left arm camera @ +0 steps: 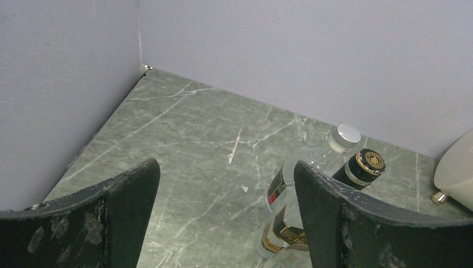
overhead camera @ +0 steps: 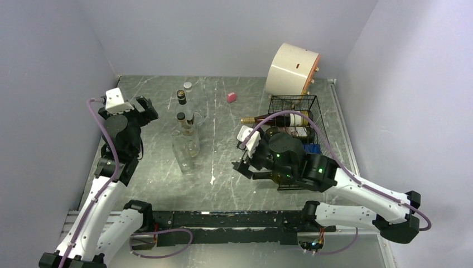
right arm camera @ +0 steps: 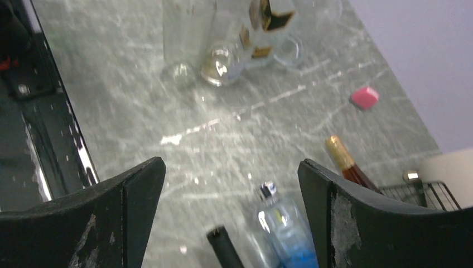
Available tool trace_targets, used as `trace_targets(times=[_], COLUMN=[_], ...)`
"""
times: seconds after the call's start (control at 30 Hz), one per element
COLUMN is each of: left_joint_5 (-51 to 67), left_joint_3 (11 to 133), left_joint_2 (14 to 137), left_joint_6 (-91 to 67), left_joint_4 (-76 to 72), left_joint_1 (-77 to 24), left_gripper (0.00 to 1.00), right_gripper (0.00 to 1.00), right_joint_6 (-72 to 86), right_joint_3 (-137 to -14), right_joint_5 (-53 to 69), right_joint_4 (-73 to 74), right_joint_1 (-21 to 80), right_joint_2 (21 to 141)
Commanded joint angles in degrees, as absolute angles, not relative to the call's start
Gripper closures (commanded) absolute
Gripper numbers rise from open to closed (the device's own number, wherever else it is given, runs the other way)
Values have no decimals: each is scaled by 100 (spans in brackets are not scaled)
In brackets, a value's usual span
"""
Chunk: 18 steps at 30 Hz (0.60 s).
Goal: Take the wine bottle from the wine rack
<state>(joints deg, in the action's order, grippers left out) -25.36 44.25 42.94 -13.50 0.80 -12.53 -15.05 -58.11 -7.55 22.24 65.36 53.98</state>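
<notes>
The black wire wine rack stands at the right rear of the table. A dark wine bottle with a gold foil top lies on it, neck pointing left past the rack's edge. My right gripper is open and empty, in front and to the left of the rack and apart from it. In the right wrist view the bottle's gold neck shows just beyond the right finger, with a rack corner behind. My left gripper is open and empty at the far left; it also shows in the left wrist view.
A cream drum stands behind the rack. Several clear glass bottles stand mid-table, also seen in the left wrist view. A pink block lies near the back. A blue-tinted bottle and a black bottle neck lie under my right gripper.
</notes>
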Motion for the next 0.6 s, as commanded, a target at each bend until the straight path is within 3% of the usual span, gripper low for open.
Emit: trace_targets(times=[0.0, 0.2, 0.57], left_joint_5=[-2566, -2567, -2534], left_joint_3=[4608, 4606, 4620], left_joint_2=[4355, 4407, 4403], left_joint_6=[-1323, -1318, -1336], left_joint_4=[95, 94, 96], left_joint_1=[-1169, -1163, -1160], left_gripper=[7, 7, 7], right_gripper=[6, 5, 5], right_joint_6=[-1605, -1957, -2479], right_joint_3=[-6227, -6173, -5353], right_joint_5=[-1013, -783, -1363], right_joint_4=[4186, 5393, 5330], right_joint_1=[6565, 6561, 6559], right_joint_2=[5239, 5783, 7140])
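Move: The dark green wine bottle lies in the rack with its neck to the left. Its middle is some 22 cm right of the right hand, about 2 cm ahead and 23 cm below. The blue bottle lies at about the same height roughly 10 cm farther out, the dark labelled bottle some 17 cm farther out than the green. From the left hand, the green bottle is around 55 cm right, 12 cm back and 26 cm below. With its fingers staying wide open and empty, the right hand swings to the right and then mostly sinks, faster as it goes, dropping about 16 cm while shifting some 8 cm right towards the neck end of the dark green wine bottle. The wrist turns roughly 45 degrees on the way, so that the fingers, at first pointing left and forward, end up aimed steeply down over the neck, still clear of the glass. ##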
